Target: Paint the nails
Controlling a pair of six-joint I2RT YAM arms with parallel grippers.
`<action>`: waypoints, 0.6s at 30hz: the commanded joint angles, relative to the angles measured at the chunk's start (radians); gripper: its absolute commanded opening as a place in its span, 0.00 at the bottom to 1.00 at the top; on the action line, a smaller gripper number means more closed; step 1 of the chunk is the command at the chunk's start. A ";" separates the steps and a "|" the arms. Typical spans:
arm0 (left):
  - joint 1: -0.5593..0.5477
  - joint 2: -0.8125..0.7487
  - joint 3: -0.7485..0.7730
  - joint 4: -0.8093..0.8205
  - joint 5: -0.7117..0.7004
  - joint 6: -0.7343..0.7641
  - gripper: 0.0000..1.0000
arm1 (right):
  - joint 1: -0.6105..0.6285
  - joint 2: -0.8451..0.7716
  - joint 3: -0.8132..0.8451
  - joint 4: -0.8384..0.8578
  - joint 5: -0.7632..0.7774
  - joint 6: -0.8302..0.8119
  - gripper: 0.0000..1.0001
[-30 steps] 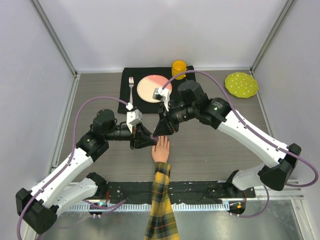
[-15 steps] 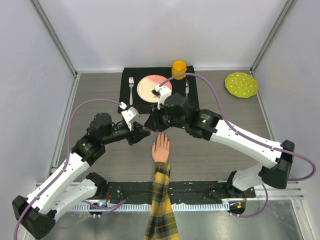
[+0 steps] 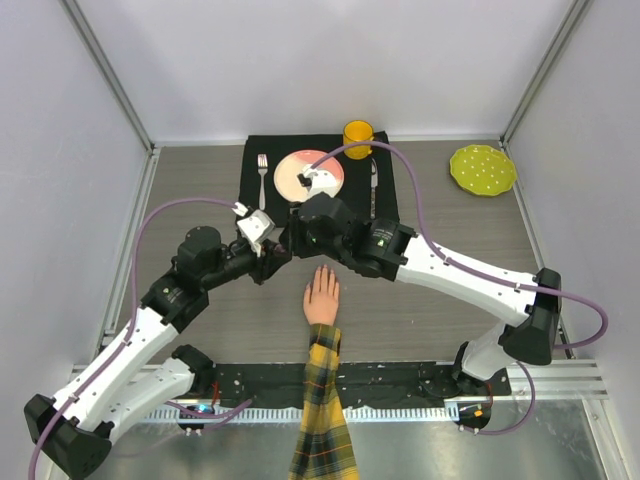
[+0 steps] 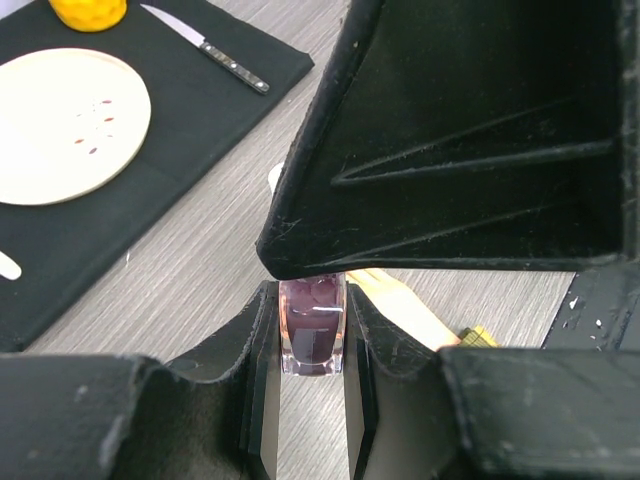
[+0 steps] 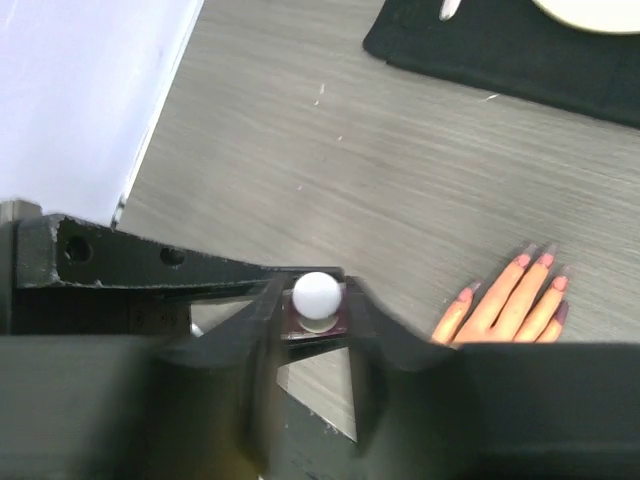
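Note:
A pale mannequin hand (image 3: 322,295) with a yellow-black plaid sleeve (image 3: 325,400) lies palm down at the table's middle. Its nails (image 5: 545,260) look pink. The two grippers meet just left of the fingertips. My left gripper (image 4: 313,340) is shut on the small purple polish bottle (image 4: 313,325), holding it tilted above the table. My right gripper (image 5: 315,300) comes down from above and is opening around the bottle's round white cap (image 5: 317,293). In the top view the grippers hide the bottle.
Behind the arms a black mat (image 3: 260,200) carries a pink-white plate (image 3: 308,175), a fork (image 3: 263,170) and a knife (image 4: 205,48). A yellow cup (image 3: 358,135) stands at its back edge. A green dotted plate (image 3: 482,168) lies far right.
My right gripper has swung left from over the hand's fingertips to the bottle. The left gripper has drawn back left and away from the hand with the bottle.

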 commanded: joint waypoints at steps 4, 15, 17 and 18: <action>-0.018 0.000 0.037 0.176 0.005 0.020 0.00 | 0.024 -0.068 -0.027 0.003 -0.010 -0.022 0.56; -0.018 0.022 0.044 0.179 0.082 0.000 0.00 | -0.090 -0.350 -0.201 0.024 -0.397 -0.284 0.72; -0.018 0.031 0.049 0.186 0.149 -0.034 0.00 | -0.151 -0.364 -0.216 0.024 -0.535 -0.359 0.72; -0.018 0.040 0.052 0.191 0.181 -0.041 0.00 | -0.163 -0.375 -0.221 0.024 -0.595 -0.386 0.72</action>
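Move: The right fingers are still round the white cap, which is practically at their pads, with the polish bottle about 3 cm below it. The cap stands roughly 3 cm straight above the left hand's point, and the bottle sits between the left pads. The mannequin hand lies some 5 cm to the right of the right hand, about 1 cm farther out and 25 cm below; the plate is about 35 cm ahead, 2 cm to its right and 27 cm below. The right fingers let go of the white cap, opening wide while the hand barely shifts, then back away from the bottle with growing speed: about 7 cm to the right, some 4 cm back and 3 cm up, turning roughly 15 degrees counter-clockwise. The left hand keeps its pinch on the bottle and carries it about 2 cm up and a little to the right. ##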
